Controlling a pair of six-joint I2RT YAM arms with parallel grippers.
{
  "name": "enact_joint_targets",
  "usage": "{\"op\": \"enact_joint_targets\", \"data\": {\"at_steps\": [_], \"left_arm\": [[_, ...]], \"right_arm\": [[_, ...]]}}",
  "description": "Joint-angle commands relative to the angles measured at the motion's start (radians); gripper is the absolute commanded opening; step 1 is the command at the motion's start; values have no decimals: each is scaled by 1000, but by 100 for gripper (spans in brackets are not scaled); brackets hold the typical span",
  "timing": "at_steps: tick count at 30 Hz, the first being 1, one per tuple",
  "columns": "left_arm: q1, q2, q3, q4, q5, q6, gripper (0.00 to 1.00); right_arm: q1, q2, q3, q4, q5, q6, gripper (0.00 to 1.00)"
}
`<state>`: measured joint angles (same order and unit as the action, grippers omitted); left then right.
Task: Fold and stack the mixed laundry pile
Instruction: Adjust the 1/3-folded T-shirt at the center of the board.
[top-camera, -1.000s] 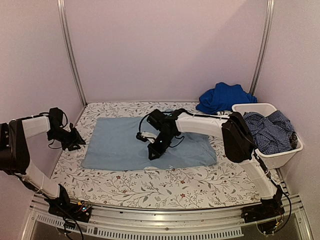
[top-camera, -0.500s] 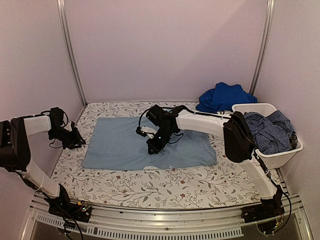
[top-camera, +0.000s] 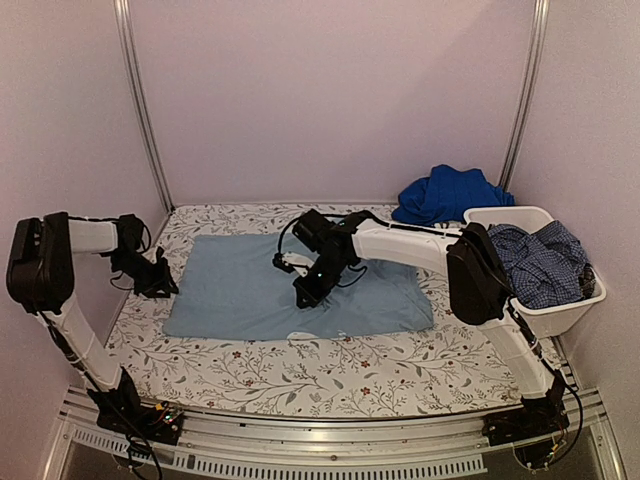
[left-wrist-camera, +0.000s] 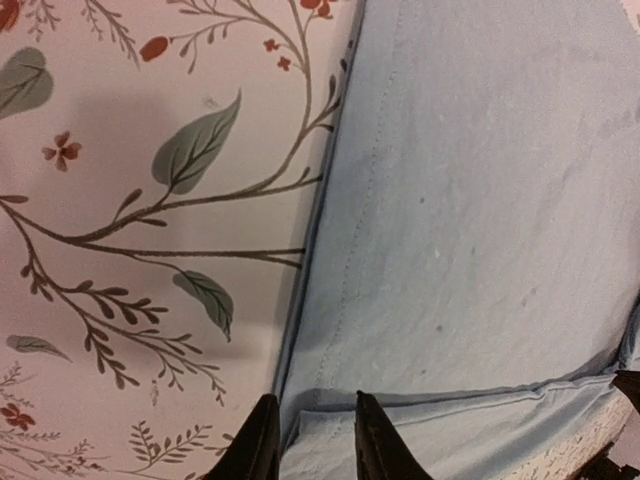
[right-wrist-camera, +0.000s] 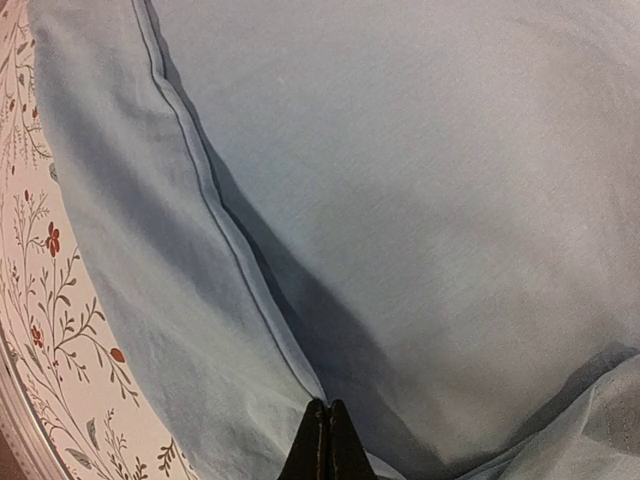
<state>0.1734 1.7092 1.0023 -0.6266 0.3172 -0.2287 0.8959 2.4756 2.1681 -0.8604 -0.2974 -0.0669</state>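
Note:
A large pale blue garment (top-camera: 250, 285) lies spread flat on the middle of the table. My left gripper (top-camera: 163, 284) is at its left edge. In the left wrist view the open gripper (left-wrist-camera: 315, 442) straddles the hem of the pale cloth (left-wrist-camera: 480, 200), with a folded corner between the narrow-set fingertips. My right gripper (top-camera: 306, 297) rests shut on the garment's middle. In the right wrist view its closed tips (right-wrist-camera: 326, 440) touch a fold line in the cloth (right-wrist-camera: 420, 180). A royal blue garment (top-camera: 450, 195) lies heaped at the back right. A dark blue check garment (top-camera: 540, 262) fills the tub.
The white plastic tub (top-camera: 556, 315) stands at the right edge of the table. The leaf-and-flower table cover (top-camera: 300, 375) shows bare around the pale garment. Metal frame posts (top-camera: 140, 100) rise at the back corners and walls close both sides.
My left arm has swung right, bringing its gripper onto the pale garment's left edge with its jaws narrower. The right gripper shifted slightly toward the back, then stayed put.

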Motion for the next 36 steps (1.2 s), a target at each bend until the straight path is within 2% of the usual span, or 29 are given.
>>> {"op": "enact_joint_targets", "data": {"at_steps": [1,12,15,21,22,36], "left_arm": [[-23,37,33,-29,-43,33,26],[-79,28,-29,-8,-52,18,28],[-82,24,-34,-5,-49,17,23],[-83,8,-22,-5,-59,11,1],[-83,4,-17,-8,-59,8,0],[-83,-44,11,-2,-103,-6,0]], "right_arm": [[-6,16,13,-8,3,12,0],[-6,15,6,-9,1,12,0],[-6,16,6,-6,-2,11,0],[-8,16,6,-10,-2,12,0],[-7,14,6,-10,1,12,0],[-28,-11,16,-2,45,19,0]]}}
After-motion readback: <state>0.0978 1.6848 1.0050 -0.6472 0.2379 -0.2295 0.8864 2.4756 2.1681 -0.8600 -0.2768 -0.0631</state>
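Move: The left hand is open just over the left end of the T-shirt's folded-over edge: that end lies about 2 cm to its right, 1 cm back and 2 cm below. The shirt's near-left corner is roughly 11 cm back, level sideways and 3 cm below; the far-left corner some 17 cm ahead, 3 cm right, equally low. From the right hand, already pinching the same edge, the left end is about 31 cm to the left, 1 cm ahead and 3 cm below. Down, rightward and slightly back, about 2 cm each way at most, the left hand sinks onto the end of the folded-over edge and shuts its fingers on it. It then lifts the pinched cloth about 2.5 cm and eases some 1 cm forward, while the right hand keeps its pinch almost in place. ##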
